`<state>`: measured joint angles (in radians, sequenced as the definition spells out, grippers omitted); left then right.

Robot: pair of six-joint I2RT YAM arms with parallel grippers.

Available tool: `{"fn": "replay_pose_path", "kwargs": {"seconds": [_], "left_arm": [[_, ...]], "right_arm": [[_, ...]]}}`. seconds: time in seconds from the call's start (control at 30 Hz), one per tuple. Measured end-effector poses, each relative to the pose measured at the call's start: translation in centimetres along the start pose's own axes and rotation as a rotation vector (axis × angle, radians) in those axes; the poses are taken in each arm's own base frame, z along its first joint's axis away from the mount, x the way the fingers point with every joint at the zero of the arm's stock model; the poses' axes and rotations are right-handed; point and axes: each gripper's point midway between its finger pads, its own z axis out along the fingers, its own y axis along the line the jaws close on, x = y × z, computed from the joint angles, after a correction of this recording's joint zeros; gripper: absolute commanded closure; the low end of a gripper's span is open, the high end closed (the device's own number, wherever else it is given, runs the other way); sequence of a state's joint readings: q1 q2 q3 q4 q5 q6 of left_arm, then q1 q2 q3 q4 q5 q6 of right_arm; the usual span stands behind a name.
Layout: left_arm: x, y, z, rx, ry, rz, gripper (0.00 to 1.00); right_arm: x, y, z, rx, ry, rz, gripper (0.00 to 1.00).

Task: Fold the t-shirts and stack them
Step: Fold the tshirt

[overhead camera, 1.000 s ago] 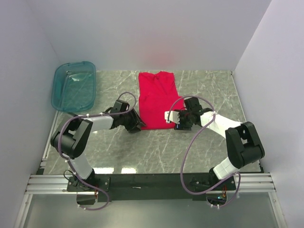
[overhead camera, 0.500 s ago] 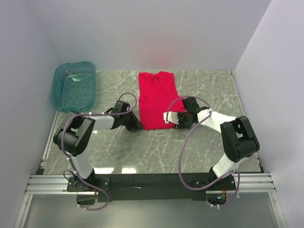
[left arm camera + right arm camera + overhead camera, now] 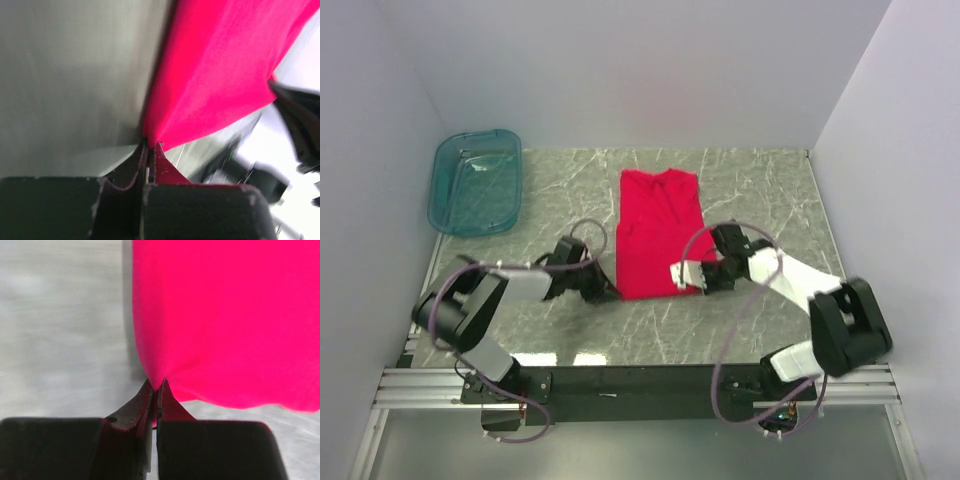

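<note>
A bright red t-shirt lies folded into a long strip on the marble table, collar end toward the back wall. My left gripper is shut on its near left corner; in the left wrist view the red cloth is pinched between the black fingertips. My right gripper is shut on the near right corner, and the right wrist view shows the cloth puckered into the closed fingertips. Both arms lie low over the table at the shirt's near edge.
A translucent teal plastic tub stands at the back left of the marble table. White walls close in the back and both sides. The black rail with the arm bases runs along the near edge.
Both grippers have closed on the shirt's near corners. The shirt has slid toward the arms and a little to the right, and both arms have drawn back.
</note>
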<state>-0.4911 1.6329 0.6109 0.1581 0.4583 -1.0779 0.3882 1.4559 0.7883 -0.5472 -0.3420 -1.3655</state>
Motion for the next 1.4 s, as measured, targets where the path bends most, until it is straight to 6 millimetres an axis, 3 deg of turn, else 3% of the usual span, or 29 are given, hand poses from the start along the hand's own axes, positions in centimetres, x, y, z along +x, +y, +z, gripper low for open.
{"fn": "replay_pose_path", "kwargs": {"seconds": [0.17,0.23,0.3,0.37,0.47,0.57,0.67,0.83,1.0,1.17,1.4], "left_arm": [[10.6,1.8,-2.8,0.014,0.185,0.044,0.99],[13.8,1.9,-4.3,0.027,0.244,0.054,0.99],[15.1,1.3,-5.6,0.052,0.260,0.054,0.99],[14.9,-0.1,-6.7,0.091,0.232,0.051,1.00],[12.5,-2.3,-7.5,0.116,0.156,0.036,1.00],[7.8,-4.2,-7.3,0.119,0.050,0.002,1.00],[2.5,-5.2,-6.7,0.100,-0.042,-0.028,1.00],[-6.4,-7.6,-5.7,0.094,-0.151,-0.042,1.00],[-13.8,-9.9,-5.1,0.113,-0.224,-0.009,1.00],[-17.9,-9.5,-4.2,0.107,-0.248,-0.007,1.00],[-19.8,-8.1,-1.9,0.071,-0.199,-0.009,0.99]], "right_arm": [[-1.1,8.3,-2.7,-0.119,-0.070,-0.024,1.00],[-1.7,10.9,-3.8,-0.147,-0.107,-0.026,1.00],[-2.4,12.3,-4.9,-0.143,-0.140,-0.018,1.00],[-2.9,12.4,-5.8,-0.118,-0.157,-0.004,1.00],[-3.4,11.2,-6.7,-0.079,-0.153,0.049,1.00],[-4.0,7.5,-7.3,-0.036,-0.127,0.119,1.00],[-4.6,1.9,-7.0,0.017,-0.088,0.185,1.00],[-5.4,-9.5,-5.7,0.182,-0.045,0.277,1.00],[-5.3,-18.0,-4.6,0.333,-0.025,0.351,1.00],[-4.0,-21.8,-3.1,0.406,0.000,0.423,1.00],[-2.8,-23.0,-0.8,0.407,0.028,0.479,1.00]]}}
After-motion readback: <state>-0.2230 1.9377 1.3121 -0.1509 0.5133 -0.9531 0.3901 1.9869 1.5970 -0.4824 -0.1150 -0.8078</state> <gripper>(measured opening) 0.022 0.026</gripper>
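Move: The t-shirt's hem is already pinched by its two near corners, the hands about 20 cm apart; the hem's middle lies some 10 cm to the left hand's right and 10 cm to the right hand's left. The far collar edge they carry it to is about 29 cm ahead of each, also 10 cm inward; the shirt's middle is 14 cm ahead, 10 cm inward, all barely below the fingers. The bin stands roughly 27 cm ahead and 36 cm left of the left hand. The t-shirt's hem, kept in both closed grippers, is first pulled quickly back towards the bases, about 15 cm, then lifted some 10 cm in an arc and swung forward roughly 35 cm over the body towards the collar end, sinking a little and edging left at the end. The right hand turns about 30 degrees clockwise on the forward swing. ##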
